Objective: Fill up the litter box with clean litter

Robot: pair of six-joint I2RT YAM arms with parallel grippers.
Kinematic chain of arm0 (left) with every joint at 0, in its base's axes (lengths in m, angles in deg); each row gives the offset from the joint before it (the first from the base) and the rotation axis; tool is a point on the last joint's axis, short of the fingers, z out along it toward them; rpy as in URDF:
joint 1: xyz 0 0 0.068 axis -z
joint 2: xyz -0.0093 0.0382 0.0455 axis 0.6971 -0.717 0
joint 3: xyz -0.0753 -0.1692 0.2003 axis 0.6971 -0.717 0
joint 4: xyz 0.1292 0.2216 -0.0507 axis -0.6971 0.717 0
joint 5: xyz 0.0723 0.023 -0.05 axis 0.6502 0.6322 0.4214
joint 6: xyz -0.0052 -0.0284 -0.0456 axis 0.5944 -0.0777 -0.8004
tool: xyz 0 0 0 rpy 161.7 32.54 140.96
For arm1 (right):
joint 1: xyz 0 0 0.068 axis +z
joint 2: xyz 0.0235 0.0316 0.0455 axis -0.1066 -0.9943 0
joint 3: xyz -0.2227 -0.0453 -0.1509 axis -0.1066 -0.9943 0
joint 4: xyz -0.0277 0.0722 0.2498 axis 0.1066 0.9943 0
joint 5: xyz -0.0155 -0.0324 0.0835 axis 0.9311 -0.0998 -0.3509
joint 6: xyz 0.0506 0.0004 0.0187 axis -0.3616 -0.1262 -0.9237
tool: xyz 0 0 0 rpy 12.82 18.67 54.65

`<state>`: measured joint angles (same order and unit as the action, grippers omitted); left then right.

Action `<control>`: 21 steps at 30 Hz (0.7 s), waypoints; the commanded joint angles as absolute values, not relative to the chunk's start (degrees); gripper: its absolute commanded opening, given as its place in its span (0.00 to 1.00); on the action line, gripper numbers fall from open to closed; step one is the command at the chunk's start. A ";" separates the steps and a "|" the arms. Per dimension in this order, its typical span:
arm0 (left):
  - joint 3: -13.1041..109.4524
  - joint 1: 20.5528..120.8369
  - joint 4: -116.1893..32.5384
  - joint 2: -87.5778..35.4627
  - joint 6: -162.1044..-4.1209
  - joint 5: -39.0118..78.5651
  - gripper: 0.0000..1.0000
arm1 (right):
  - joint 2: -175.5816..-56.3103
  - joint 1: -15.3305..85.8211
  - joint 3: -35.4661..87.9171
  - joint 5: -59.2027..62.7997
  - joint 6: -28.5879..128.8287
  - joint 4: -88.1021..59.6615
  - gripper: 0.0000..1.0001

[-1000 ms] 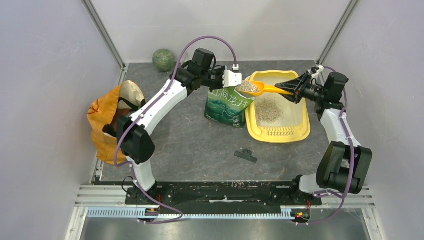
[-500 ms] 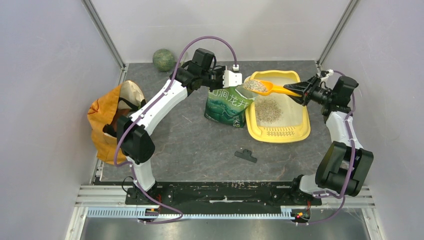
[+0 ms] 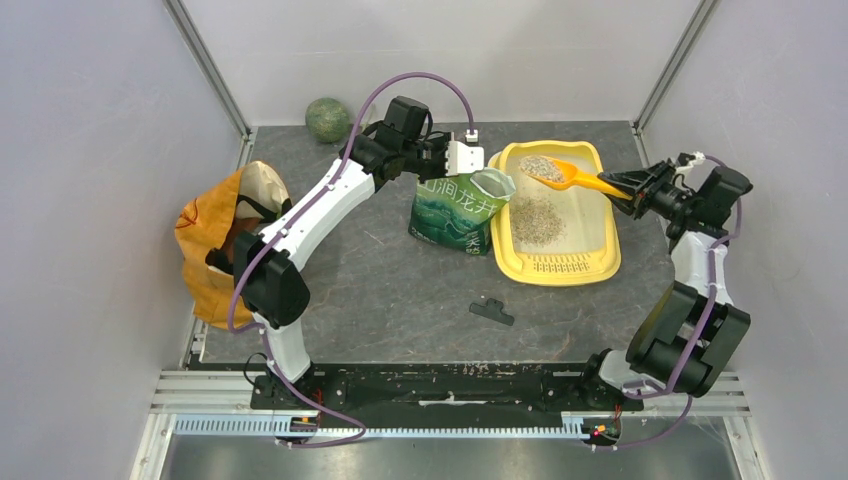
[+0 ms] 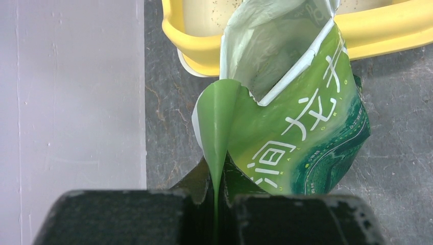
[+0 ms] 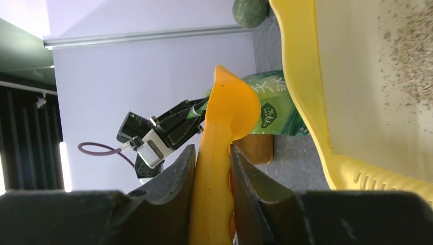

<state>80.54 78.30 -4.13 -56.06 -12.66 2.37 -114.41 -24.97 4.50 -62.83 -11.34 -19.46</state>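
Note:
The yellow litter box [image 3: 556, 270] lies right of centre, with a patch of clean litter [image 3: 537, 208] in its pale basin. My right gripper [image 3: 632, 186] is shut on the handle of an orange scoop [image 3: 572, 176]. The scoop's bowl, heaped with litter [image 3: 540, 166], hangs over the box's far end. In the right wrist view the handle [image 5: 219, 153] stands between my jaws, with the box wall [image 5: 301, 76] to the right. My left gripper [image 3: 470, 165] is shut on the torn top edge of the green pouch [image 3: 455, 215], which stands open against the box [image 4: 204, 48].
An orange-yellow bag [image 3: 210, 250] slumps at the left wall. A green ball [image 3: 327, 118] sits in the far left corner. A small black clip [image 3: 492, 311] lies on the mat in front of the pouch. Enclosure walls close in on both sides.
My right arm has drawn back to the right, carrying the loaded scoop from above the pouch's mouth to over the far end of the litter box. The left arm has not moved.

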 commanded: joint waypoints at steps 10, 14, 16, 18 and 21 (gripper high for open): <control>82.42 77.99 -6.25 -55.20 -10.96 1.96 0.02 | -118.76 -27.59 23.45 -47.08 20.13 14.41 0.00; 80.97 77.88 -8.10 -54.54 -11.13 2.61 0.02 | -120.32 -24.57 28.89 -38.87 28.90 23.22 0.00; 80.97 77.77 -8.65 -54.45 -11.89 2.99 0.02 | -120.90 -21.86 32.01 -34.85 34.35 28.22 0.00; 80.55 77.60 -9.01 -54.16 -12.67 3.16 0.02 | -121.05 -18.72 35.42 -29.28 39.41 32.59 0.00; 78.34 77.60 -10.72 -52.97 -13.69 3.49 0.02 | -121.16 -13.39 39.54 -19.83 47.60 37.65 0.00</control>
<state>79.97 78.26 -5.05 -55.99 -12.40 2.48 -122.04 -18.90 32.39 -32.62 33.25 27.88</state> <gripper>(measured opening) 0.032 0.347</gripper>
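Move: The right hand holds the loaded scoop, its bowl about 14 cm to the left and 5 cm ahead, at roughly hand height. The litter pile it is meant for lies some 12 cm left, 2 cm back and 24 cm below. The litter box's middle is about 8 cm left, level fore and aft, and equally low. The litter bag stands about 28 cm left, 3 cm back. From the left hand, the pile lies about 19 cm right and 8 cm back. Rightward, away from the bag, for about 5 cm while easing some 3 cm forward, the right hand rises slightly, then sinks about 4 cm and starts back left. As it goes, it rolls its left side down by over 30 degrees, tipping the held scoop's bowl towards the pile, with its grip unchanged. The left hand stays put, still pinching the bag's rim. ##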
